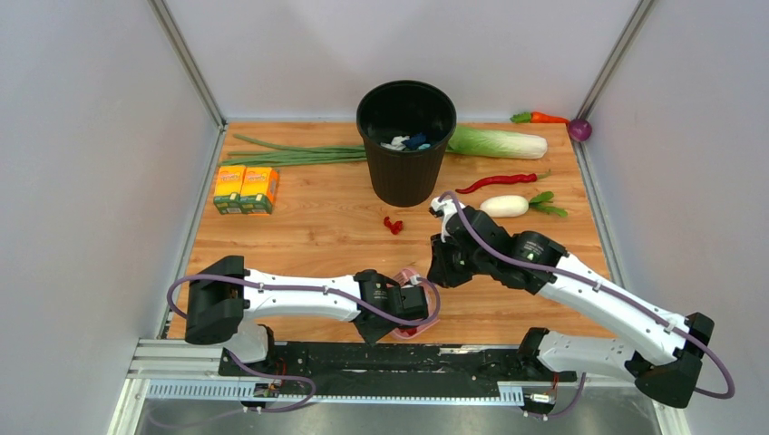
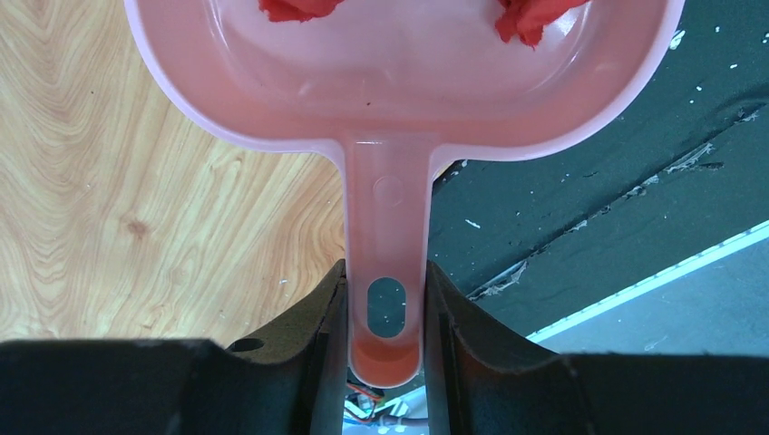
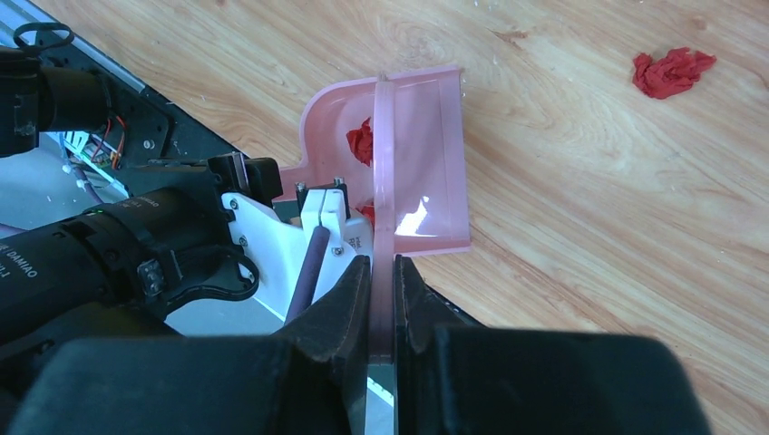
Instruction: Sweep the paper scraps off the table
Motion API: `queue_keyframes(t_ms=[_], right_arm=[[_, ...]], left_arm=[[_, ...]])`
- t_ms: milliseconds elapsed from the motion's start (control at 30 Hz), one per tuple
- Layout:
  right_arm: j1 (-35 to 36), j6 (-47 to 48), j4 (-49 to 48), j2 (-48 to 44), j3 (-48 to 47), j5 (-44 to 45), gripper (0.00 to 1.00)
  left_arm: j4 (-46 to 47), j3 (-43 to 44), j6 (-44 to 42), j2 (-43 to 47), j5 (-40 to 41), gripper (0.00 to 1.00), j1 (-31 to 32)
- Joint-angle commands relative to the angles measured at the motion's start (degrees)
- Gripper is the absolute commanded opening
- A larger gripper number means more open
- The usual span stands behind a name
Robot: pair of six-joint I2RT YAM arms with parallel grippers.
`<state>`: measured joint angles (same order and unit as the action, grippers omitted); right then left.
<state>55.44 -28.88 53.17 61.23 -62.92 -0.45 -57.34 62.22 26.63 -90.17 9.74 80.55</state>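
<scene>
My left gripper (image 2: pixel 385 290) is shut on the handle of a pink dustpan (image 2: pixel 399 72), held at the table's (image 1: pixel 308 236) front edge. Red paper scraps (image 2: pixel 290 7) lie inside the pan. My right gripper (image 3: pixel 382 267) is shut on a thin pink brush (image 3: pixel 381 154), seen edge on, reaching over the dustpan (image 3: pixel 426 154) where a red scrap (image 3: pixel 361 140) shows. Another clump of paper scraps (image 3: pixel 671 72) lies loose on the wood beyond the pan. In the top view these paper scraps (image 1: pixel 393 225) are just in front of the bin, with both grippers meeting near the dustpan (image 1: pixel 410 275).
A black bin (image 1: pixel 405 140) with white and blue bits stands at the back centre. Green onions (image 1: pixel 290 154), juice boxes (image 1: pixel 245 188), a cabbage (image 1: pixel 499 142), a red chili (image 1: pixel 503 181) and a white radish (image 1: pixel 505 207) lie around it. A metal rail (image 1: pixel 363 358) runs along the front.
</scene>
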Motion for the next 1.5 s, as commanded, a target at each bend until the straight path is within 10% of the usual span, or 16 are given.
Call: queue_keyframes(t_ms=[0,433,967,1467], right_arm=[[0.37,-1.88,-2.11,-3.83,-0.10,3.49,0.00],[0.37,-5.39,8.97,-5.42,-4.41,24.35,0.00],[0.37,-12.07,10.64,-11.31,-2.83,27.96,0.00],[0.28,-16.20,13.01,-13.59,-3.18,32.88,0.00]], left_arm=[[1.27,1.15,-0.44,0.08,0.63,0.00,0.31],[3.29,-0.69,1.14,1.84,1.07,0.00,0.31],[11.29,-9.30,9.22,8.87,9.50,0.00,0.31],[3.03,1.32,7.65,11.33,13.29,0.00,0.22]])
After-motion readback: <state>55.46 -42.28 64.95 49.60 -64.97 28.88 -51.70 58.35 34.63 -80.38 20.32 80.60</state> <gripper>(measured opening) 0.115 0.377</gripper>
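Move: My right hand holds the brush above the dustpan, whose middle lies about 4 cm to its left and some 16 cm below. The nearest loose scrap is roughly 11 cm ahead and 4 cm right, down on the table; the small scrap sits about 17 cm ahead and 6 cm right, the scrap pair 18 cm ahead and 8 cm left. From my left hand, gripping the dustpan's handle, the nearest scrap is some 19 cm ahead and 19 cm right. I carry the brush away from the dustpan with my right hand, about 10 cm right and some 3 cm forward, rising 4 cm, turning it clockwise nearly 30 degrees so the head hangs just right of the nearest scrap. My left hand keeps the handle, edges right and dips slightly, then goes forward and up a little, tilting the pan and turning it about 10 degrees counter-clockwise. ##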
